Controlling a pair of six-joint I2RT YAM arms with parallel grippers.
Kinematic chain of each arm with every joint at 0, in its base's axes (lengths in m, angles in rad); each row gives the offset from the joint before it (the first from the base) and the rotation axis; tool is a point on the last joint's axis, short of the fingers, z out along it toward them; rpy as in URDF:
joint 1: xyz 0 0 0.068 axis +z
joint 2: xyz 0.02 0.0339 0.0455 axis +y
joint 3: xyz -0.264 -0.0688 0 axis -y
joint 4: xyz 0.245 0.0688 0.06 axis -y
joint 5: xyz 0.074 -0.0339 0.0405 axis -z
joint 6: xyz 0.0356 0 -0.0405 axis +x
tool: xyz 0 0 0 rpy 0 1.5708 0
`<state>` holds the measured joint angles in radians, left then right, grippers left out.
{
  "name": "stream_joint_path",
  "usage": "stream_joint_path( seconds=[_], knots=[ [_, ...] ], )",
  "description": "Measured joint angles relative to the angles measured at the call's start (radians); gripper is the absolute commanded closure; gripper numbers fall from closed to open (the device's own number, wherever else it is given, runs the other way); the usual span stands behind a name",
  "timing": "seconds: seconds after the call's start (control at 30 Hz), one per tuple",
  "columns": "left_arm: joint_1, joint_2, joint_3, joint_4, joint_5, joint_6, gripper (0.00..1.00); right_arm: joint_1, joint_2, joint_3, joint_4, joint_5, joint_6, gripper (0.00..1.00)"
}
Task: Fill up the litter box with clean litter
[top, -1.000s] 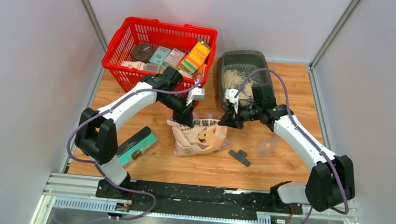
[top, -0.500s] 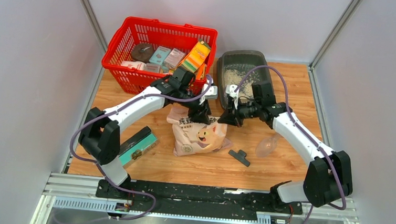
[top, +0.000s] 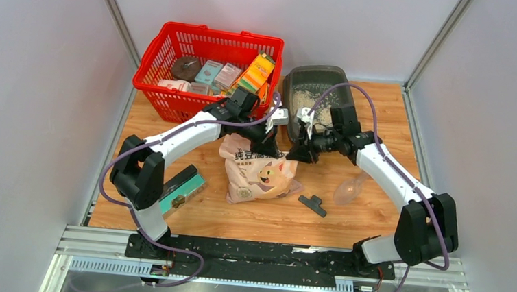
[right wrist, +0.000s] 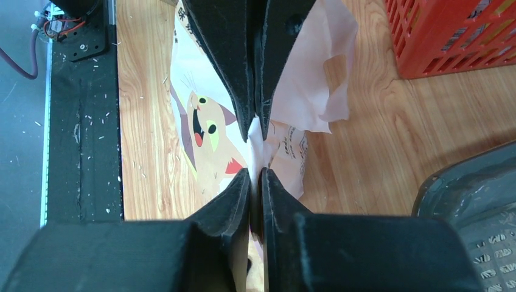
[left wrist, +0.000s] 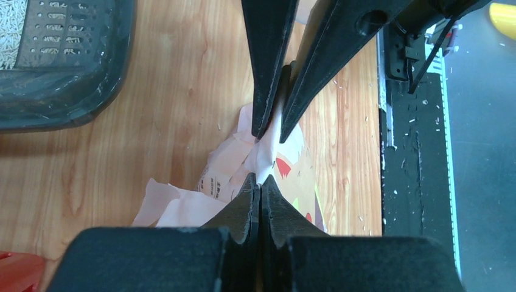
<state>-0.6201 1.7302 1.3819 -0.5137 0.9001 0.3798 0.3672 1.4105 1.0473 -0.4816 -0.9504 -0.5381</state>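
The pinkish-beige litter bag [top: 257,175] with a cartoon cat lies on the wooden table, its torn top edge raised. My left gripper [left wrist: 260,181] is shut on that pale top edge. My right gripper [right wrist: 255,173] faces it tip to tip and is slightly open around the same edge. In the top view both grippers, left [top: 271,149] and right [top: 295,154], meet just above the bag. The dark grey litter box [top: 319,72] stands behind them at the back, with pale clean litter [top: 308,103] spread over part of its floor. Its rim also shows in the left wrist view [left wrist: 67,91].
A red mesh basket [top: 174,37] holding several packets stands at the back left. A teal-and-black box [top: 178,188] lies near the left arm. A small black clip [top: 313,205] and a clear plastic piece [top: 349,190] lie right of the bag.
My left gripper moved right along the bag's top to meet the right gripper and closed on the edge. The bag's top has risen slightly.
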Motion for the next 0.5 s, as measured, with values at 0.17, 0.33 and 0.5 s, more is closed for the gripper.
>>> stream_joint_path(
  seconds=[0.17, 0.33, 0.5],
  knots=[
    [0.0, 0.0, -0.005, 0.019, -0.005, -0.065, 1.0, -0.021, 0.002, 0.009, -0.015, 0.006, 0.047, 0.42],
    [0.001, 0.008, -0.005, 0.031, -0.003, -0.134, 1.0, -0.006, -0.041, -0.005, 0.021, 0.035, 0.055, 0.39],
    [0.003, 0.013, -0.007, 0.044, 0.005, -0.198, 1.0, 0.053, -0.052, -0.021, 0.089, 0.042, 0.056, 0.49]
  ],
)
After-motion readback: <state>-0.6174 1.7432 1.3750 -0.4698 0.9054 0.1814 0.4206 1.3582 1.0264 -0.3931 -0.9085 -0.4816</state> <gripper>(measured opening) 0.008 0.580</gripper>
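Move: The folded rim of the litter bag lies about 2 cm left of the right hand and 1 cm below, and about 2 cm right of the left hand; both still pinch it. From the right hand, the bag's body sits some 8 cm left, 5 cm back and 10 cm below; the litter box is about 18 cm ahead and 8 cm right, the black clip roughly 12 cm back and 8 cm right, both about 15 cm below. The right fingers open, freeing the bag's rim, rise about 1.5 cm, then edge towards the still-pinching left hand. ##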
